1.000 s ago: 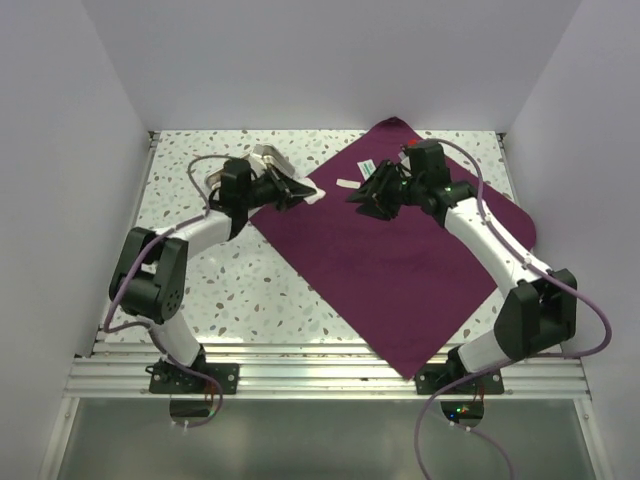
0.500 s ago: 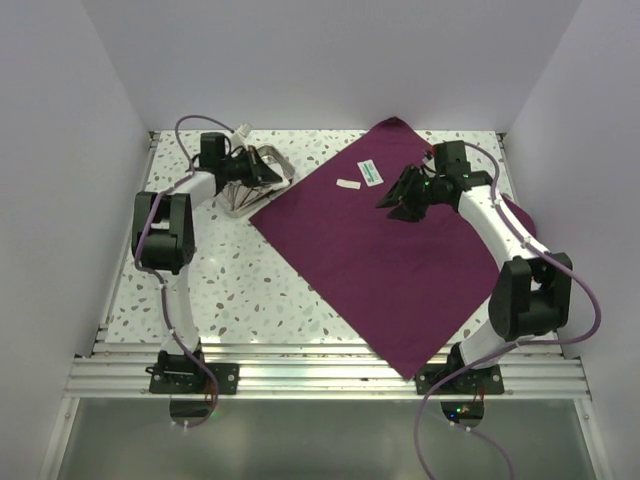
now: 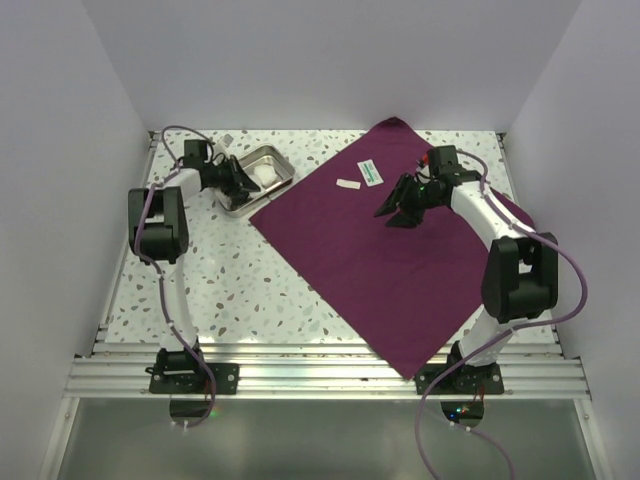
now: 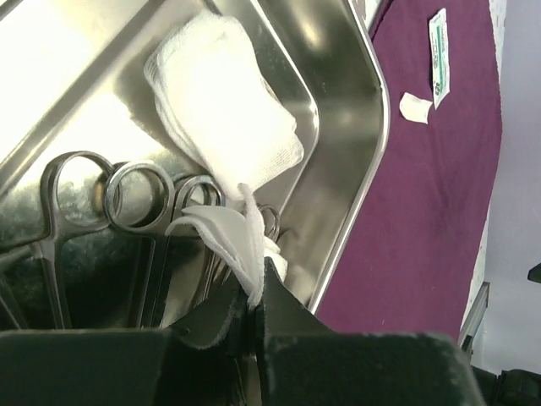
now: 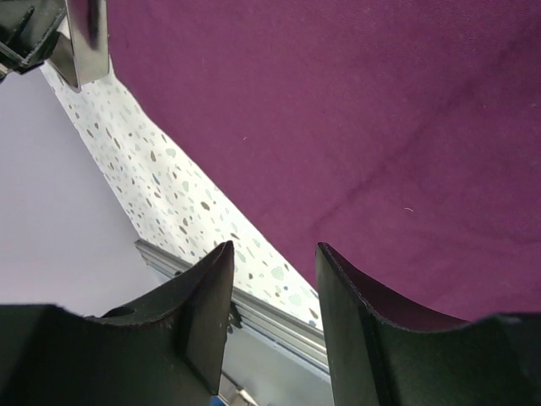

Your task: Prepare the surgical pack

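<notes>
A plum-purple cloth [image 3: 390,255] lies spread as a diamond on the speckled table. Just off its left corner stands a steel tray [image 3: 283,165]. In the left wrist view the tray [image 4: 372,144] holds a folded gauze pad [image 4: 224,106] and the ring handles of scissors and forceps [image 4: 135,194]. My left gripper [image 4: 254,296] is shut on a second gauze pad [image 4: 221,227] over the tray's near-left part [image 3: 232,182]. Two small packets [image 3: 372,171] [image 3: 349,184] rest on the cloth's upper part. My right gripper [image 3: 395,210] [image 5: 275,254] hovers open over the cloth [image 5: 338,110], holding nothing.
White walls close in the table on the left, back and right. An aluminium rail [image 3: 330,365] runs along the near edge. Bare speckled table [image 3: 230,280] lies to the left of the cloth. The cloth's right corner [image 3: 520,225] is folded over near the right wall.
My left arm swung down and to the left, its gripper drawing from the cloth's left corner to the tray. My right gripper shifted to the right, away from the packets, still open.
</notes>
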You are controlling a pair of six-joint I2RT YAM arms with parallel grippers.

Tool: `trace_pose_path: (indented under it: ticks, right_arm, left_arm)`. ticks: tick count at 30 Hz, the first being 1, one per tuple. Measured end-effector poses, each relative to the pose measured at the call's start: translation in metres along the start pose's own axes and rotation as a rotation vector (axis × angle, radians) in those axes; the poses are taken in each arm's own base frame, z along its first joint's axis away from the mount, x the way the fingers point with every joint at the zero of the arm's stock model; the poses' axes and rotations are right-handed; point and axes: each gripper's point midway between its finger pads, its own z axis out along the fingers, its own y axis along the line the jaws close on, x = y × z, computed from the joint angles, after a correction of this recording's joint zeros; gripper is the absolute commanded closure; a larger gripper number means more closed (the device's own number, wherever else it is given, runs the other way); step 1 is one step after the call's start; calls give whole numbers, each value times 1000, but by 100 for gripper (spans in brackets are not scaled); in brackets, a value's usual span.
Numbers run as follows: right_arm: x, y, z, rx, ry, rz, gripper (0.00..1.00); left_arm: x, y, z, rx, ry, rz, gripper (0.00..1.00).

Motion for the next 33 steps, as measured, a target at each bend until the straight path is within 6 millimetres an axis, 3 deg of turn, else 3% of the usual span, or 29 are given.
trace_pose_path:
  ticks: [1,2,5,12,13,14,19,27,33]
  right_arm:
    - [0,-1,1,1,2,1,52]
    - [0,-1,2,3,3,3,52]
    - [-1,-1,3,2,3,2,52]
    - [-3,-1,4,-1,-2,0,53]
    - [-3,-1,4,-2,-3,-1,52]
    - [-3,0,4,-4,-4,-1,52]
    - [-8,3,10,-13,-15,-6,52]
    - [-17,14,40,-25,-18,-18,52]
    - [-38,26,56,-30,-58,-36,53]
  left_arm:
    - [-1,0,0,-5,2,2,88]
    - [-3,0,1,-10,3,3,74]
    - [-9,2,3,-31,1,2,58]
    - [-9,9,-1,-109,5,-27,41]
    - [-11,9,-3,-125,0,-27,25]
    - [-12,10,-4,-140,-2,-24,1]
    - [-22,-5,-23,-186,-29,-23,0]
    - [-25,-19,-44,-245,-43,-24,0]
    - [-30,-39,-60,-300,-71,13,0]
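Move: The gauze still hangs from the left fingertips inside the tray; the spot for it, beside the far gauze stack, is about 4 cm left of that hand, level in reach and some 3 cm below. The stack lies about 5 cm ahead and 4 cm right, the instruments' ring handles 3 cm ahead and 3 cm left, both 3 cm below. The suture packet lies some 20 cm ahead of the right hand, 5 cm left and 13 cm below. The gauze is let go low in the tray: the left fingers spread from shut to wide open over the instruments, almost in place, then the hand lifts about 7 cm, edging 2 cm left, its wrist rolling left side up some 15 degrees and turning slightly counter-clockwise. Late on, the half-open, empty right hand heads about 6 cm forward and 3 cm left, sinking slightly, towards the suture packet. ##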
